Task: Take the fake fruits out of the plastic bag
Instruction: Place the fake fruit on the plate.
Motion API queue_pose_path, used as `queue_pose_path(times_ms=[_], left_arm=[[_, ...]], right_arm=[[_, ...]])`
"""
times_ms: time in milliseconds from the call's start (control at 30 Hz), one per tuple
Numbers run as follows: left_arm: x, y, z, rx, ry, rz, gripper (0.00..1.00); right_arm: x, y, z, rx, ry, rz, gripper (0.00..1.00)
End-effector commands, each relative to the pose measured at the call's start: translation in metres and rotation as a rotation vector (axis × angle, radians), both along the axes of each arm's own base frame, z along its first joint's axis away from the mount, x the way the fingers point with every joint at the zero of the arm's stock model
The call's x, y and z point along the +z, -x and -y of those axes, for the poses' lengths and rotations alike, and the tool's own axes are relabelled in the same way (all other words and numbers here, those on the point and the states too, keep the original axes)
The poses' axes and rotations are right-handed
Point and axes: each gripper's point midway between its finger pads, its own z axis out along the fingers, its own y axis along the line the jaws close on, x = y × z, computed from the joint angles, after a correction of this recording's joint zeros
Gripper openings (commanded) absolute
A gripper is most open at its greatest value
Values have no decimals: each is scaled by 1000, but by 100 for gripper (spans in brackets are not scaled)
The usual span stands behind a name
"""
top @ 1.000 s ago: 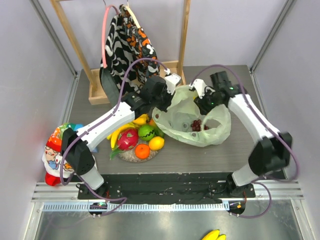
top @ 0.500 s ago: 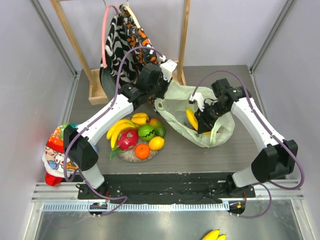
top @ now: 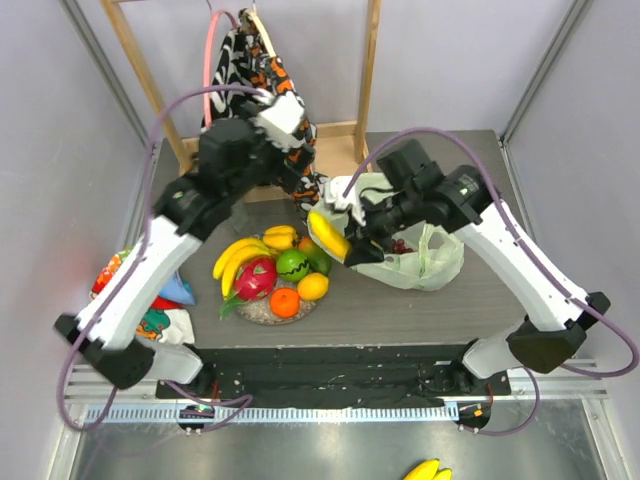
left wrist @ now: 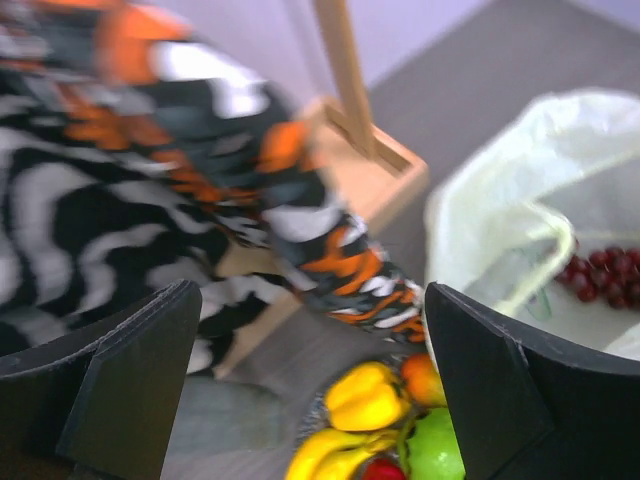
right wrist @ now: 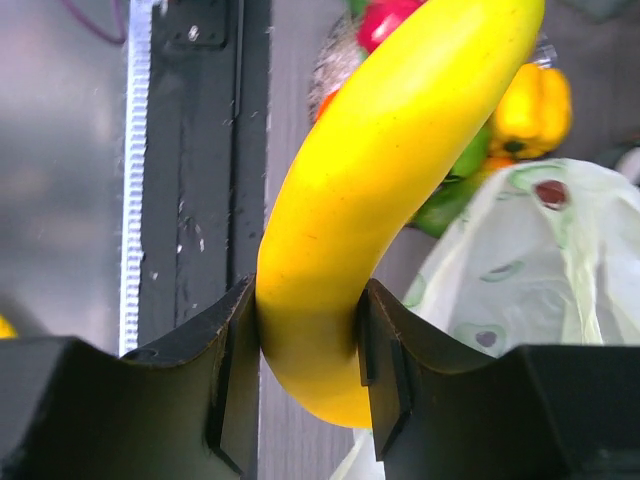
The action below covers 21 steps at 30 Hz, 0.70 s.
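My right gripper [top: 340,243] [right wrist: 305,360] is shut on a yellow banana [top: 327,234] [right wrist: 385,190], held in the air between the plastic bag [top: 418,260] [right wrist: 520,260] and the heap of fake fruits [top: 275,272]. The pale-green bag lies slumped on the table with purple grapes [top: 400,246] [left wrist: 600,275] inside. The heap has bananas, a pink dragon fruit, a small green watermelon [left wrist: 435,450], an orange and a lemon. My left gripper [top: 300,188] [left wrist: 315,400] hangs open and empty, raised above the heap's far side, clear of the bag [left wrist: 490,220].
A wooden rack [top: 355,130] [left wrist: 365,170] at the back carries a black-orange-white patterned cloth [top: 255,75] [left wrist: 180,170], close behind my left gripper. A colourful toy [top: 140,310] sits at the table's left edge. A stray banana [top: 425,470] lies below the table.
My left gripper let go of the bag's rim, opened wide and rose leftward. My right gripper drew the banana out of the bag and carried it left. The bag has slumped.
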Motion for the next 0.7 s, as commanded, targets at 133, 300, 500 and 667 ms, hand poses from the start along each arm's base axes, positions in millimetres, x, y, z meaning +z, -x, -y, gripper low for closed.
queue_pose_path(times_ms=[133,300,500,667], left_arm=[[67,49,-93,116,142,163,100],[76,79,-119,116,194,203,100],[64,88,-143,176,192,192,100],[50,83,-145,185,198,155,100]], right_arm=[[-45,13,-60,77,216,-30,39],[-81,-25,-123,-153,200,-145,38],[-92,-57,-174,-298,136,-243,39],[-121,-59,-190,-334,161,-331,40]])
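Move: The right gripper already holds the banana, high in front of the bag. The plate's middle lies about 16 cm to its left, 8 cm ahead and 26 cm below. On the plate the watermelon sits some 12 cm left and 10 cm ahead, the dragon fruit 20 cm left and 7 cm ahead, the orange 14 cm left and 2 cm ahead. From the empty left gripper the plate is roughly 7 cm left, 9 cm back and 34 cm below. Carry the banana left and down over the plate with the right gripper, some 17 cm across and 15 cm lower. Let it ease back slightly at first, then swing forward, while the fingers tip more steeply down; keep the grip shut on the banana. Meanwhile clear the open left gripper out of the way, about 15 cm left, also back and up. ##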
